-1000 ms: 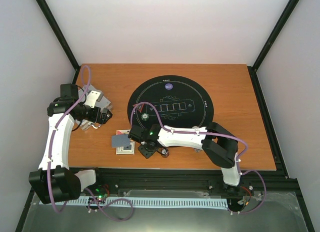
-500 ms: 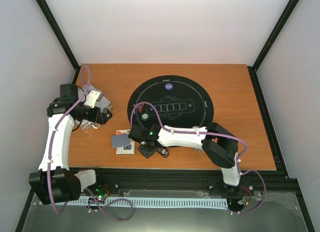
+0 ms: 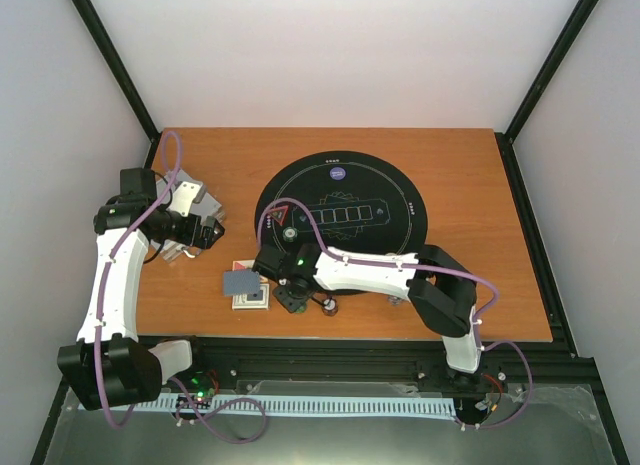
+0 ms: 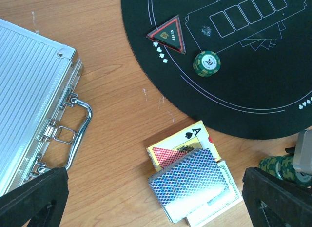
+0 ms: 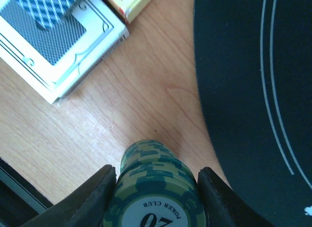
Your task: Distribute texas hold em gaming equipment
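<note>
A stack of green striped poker chips (image 5: 155, 185) marked 20 sits between the fingers of my right gripper (image 5: 156, 183), which is shut on it over the wood beside the black mat (image 5: 258, 90). The same stack (image 4: 277, 164) shows at the right edge of the left wrist view. A blue-backed deck of playing cards (image 4: 190, 182) lies on a card box (image 4: 181, 145) near the mat. A small stack of green chips (image 4: 206, 63) and a triangular marker (image 4: 169, 35) lie on the mat. My left gripper (image 3: 205, 233) hangs open above the table, holding nothing.
The silver aluminium case (image 4: 29, 90) lies at the left with its handle (image 4: 73, 129) toward the cards. On the round mat (image 3: 340, 220) is a purple circle (image 3: 337, 172) at the far side.
My right gripper has risen a little and shifted slightly away from the table's near edge, still holding the green chips. The left arm has not moved.
</note>
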You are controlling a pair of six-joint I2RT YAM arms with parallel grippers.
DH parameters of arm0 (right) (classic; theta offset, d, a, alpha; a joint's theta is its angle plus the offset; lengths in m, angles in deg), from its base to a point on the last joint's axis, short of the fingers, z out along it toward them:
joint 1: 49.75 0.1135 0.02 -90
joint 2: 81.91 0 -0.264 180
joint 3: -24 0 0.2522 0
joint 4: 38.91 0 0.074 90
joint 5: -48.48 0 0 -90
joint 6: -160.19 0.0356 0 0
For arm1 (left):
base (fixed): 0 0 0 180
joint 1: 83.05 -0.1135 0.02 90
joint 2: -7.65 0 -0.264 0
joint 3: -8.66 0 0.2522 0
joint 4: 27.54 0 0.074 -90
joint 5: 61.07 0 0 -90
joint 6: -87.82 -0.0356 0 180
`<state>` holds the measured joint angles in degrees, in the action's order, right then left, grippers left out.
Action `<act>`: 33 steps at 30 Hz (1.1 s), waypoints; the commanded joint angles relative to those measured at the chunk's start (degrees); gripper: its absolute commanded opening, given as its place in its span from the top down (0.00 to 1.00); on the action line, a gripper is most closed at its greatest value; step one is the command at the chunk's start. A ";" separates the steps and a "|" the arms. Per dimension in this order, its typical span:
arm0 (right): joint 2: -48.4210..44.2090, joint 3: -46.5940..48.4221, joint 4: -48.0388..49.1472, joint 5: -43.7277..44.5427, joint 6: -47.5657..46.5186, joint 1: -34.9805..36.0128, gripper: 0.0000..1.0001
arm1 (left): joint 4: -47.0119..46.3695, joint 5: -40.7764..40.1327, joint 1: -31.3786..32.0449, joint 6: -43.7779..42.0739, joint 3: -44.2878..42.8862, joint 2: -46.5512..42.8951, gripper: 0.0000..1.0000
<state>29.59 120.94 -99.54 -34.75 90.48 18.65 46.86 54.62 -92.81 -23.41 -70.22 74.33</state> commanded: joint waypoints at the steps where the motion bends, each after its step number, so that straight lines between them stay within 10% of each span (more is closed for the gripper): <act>1: -3.17 4.58 -2.87 2.67 -1.43 -0.36 0.90 | 0.60 0.21 -0.37 0.58 -2.15 -0.34 0.00; 9: -2.14 13.41 -6.37 4.53 -7.37 -13.67 0.89 | 0.96 0.61 -0.43 0.82 -2.72 -0.02 0.00; 19: 20.26 40.36 -7.83 5.17 -12.79 -35.43 0.89 | 2.01 2.77 -0.39 0.35 -5.20 2.63 0.00; 25: 34.37 57.22 -8.73 1.60 -13.28 -40.19 0.87 | 2.01 3.08 -0.39 -0.25 -5.73 3.78 0.00; 33: 39.65 56.72 -4.55 -3.13 -11.88 -40.41 0.85 | 1.52 3.47 -0.39 -0.40 -6.27 5.31 0.00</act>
<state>68.63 175.82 -106.01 -34.40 78.16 -22.20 47.74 56.83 -92.81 -23.44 -73.94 78.83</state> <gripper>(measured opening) 0.421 0.999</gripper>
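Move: Clasping the upper part of the green chip stack, the right hand is to take it to the near side of the purple small blind button, which lies about 41 cm ahead, 11 cm to the right and roughly 6 cm lower. The rest of the green stack stands right below this hand, the black chip stack 7 cm right and 1 cm back; the already dealt green chips are some 20 cm ahead, 2 cm left. From the left hand the button is about 30 cm ahead, 32 cm right, 21 cm down. Keeping its pinch on the green chips, the right hand climbs some 9 cm clear of the remaining stack and sweeps about 37 cm forward and 13 cm right over the mat, the wrist turning roughly 30 degrees clockwise. Over the far part of the mat it sinks about 12 cm, coming down just short of the small blind button. ##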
